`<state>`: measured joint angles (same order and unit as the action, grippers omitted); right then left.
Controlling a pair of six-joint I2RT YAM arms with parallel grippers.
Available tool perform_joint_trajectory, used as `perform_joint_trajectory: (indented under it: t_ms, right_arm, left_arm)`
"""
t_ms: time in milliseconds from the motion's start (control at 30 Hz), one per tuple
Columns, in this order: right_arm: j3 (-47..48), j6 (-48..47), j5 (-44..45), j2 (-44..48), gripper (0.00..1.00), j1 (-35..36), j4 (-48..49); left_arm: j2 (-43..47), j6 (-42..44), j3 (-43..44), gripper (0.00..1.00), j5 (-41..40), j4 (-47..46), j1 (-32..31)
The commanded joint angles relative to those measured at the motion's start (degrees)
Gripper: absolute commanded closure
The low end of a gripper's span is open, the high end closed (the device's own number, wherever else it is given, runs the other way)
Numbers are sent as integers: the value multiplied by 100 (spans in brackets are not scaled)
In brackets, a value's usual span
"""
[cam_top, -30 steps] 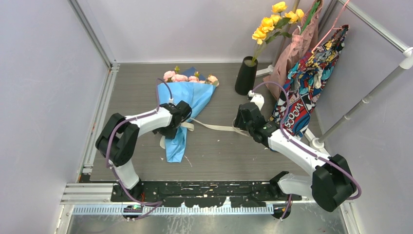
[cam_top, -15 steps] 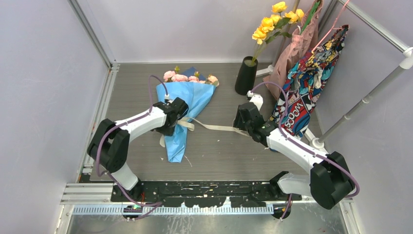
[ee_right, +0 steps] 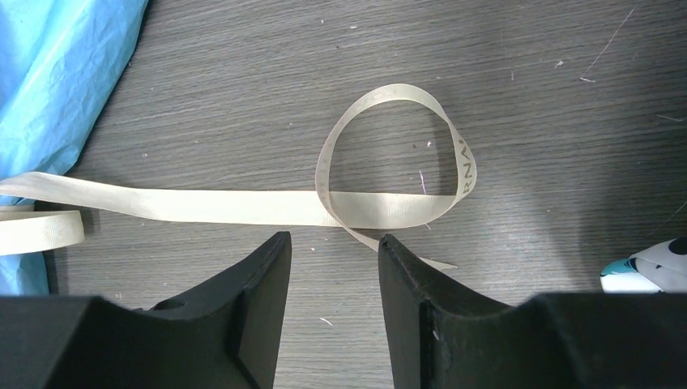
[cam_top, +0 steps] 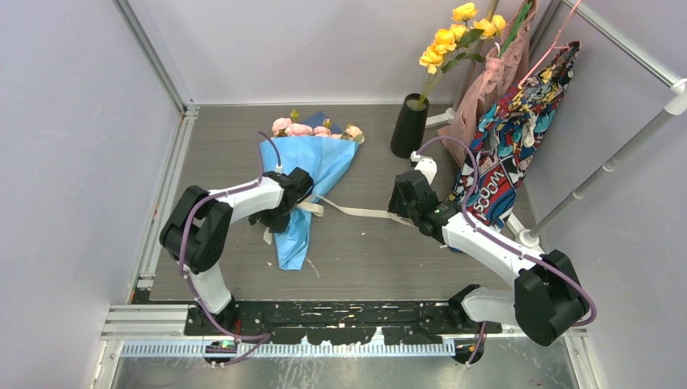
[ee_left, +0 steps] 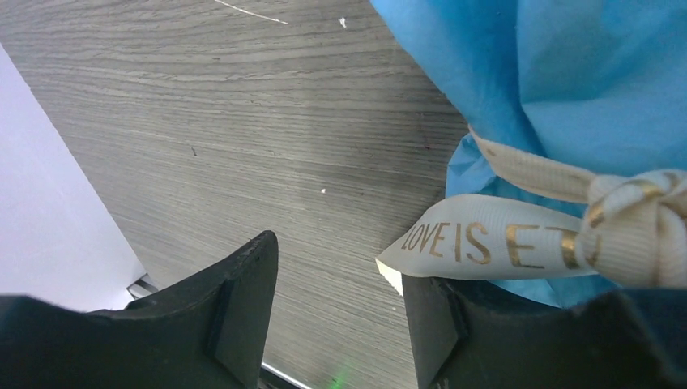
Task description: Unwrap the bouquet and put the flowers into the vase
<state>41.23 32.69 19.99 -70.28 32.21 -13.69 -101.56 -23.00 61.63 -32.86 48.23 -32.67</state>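
The bouquet (cam_top: 326,162) lies on the table, a blue paper cone with its narrow end toward the arms. Its pink flowers (cam_top: 316,130) poke out at the far end. A cream ribbon (cam_top: 356,212) is knotted round the cone, and one tail trails right. My left gripper (cam_top: 275,220) stands open at the cone's left side. In the left wrist view the left gripper (ee_left: 340,275) has bare table between its fingers, and the printed ribbon end (ee_left: 486,243) rests over its right finger. My right gripper (ee_right: 328,243) is open just short of the ribbon's loop (ee_right: 397,146). The black vase (cam_top: 409,126) stands at the back right.
Yellow flowers (cam_top: 458,32) stand in the vase. A colourful bag (cam_top: 518,138) and a pink garment (cam_top: 486,89) hang on a rack at the right, close to the right arm. Metal rails (cam_top: 166,186) border the left side of the table.
The left arm's elbow swung outward and came back, while its gripper stayed by the ribbon knot. The right arm has hardly moved.
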Motion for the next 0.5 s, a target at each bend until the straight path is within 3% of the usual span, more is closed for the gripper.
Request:
perform_joint_trajectory:
  t_ms: [0,133,233,400,467]
  right_arm:
    - [18,36,54,-24,51,26,254]
    - [2,52,46,-47,51,31,288]
    - [-16,54,59,-71,51,26,305]
    - [-34,54,58,-89,51,31,324]
    - [-33,49,58,-99,51,31,332]
  left_arm:
    - [-45,140,4,44,276,-200,37]
    - [-124,352,52,49,701,-289,36]
    - [-179,467,118,60,932,-321,33]
    - [-259,529,165,81,995,-341,38]
    - [-312,527,182,95,949,-306,35]
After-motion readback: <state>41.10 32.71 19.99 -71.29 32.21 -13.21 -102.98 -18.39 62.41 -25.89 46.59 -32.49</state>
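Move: The loose lettered tail of the ribbon lies about 2 cm to the left hand's right and 1 cm below it, level fore and aft. The ribbon knot sits some 5 cm to the right and 2 cm ahead; the blue wrapping's narrow stem end is about 6 cm right and 3 cm back. From the right hand, the tail is roughly 26 cm left, 3 cm back and 8 cm below. Left hand slides right about 2 cm, sinking 1 cm, and closes its fingers most of the way onto the ribbon's tail. ##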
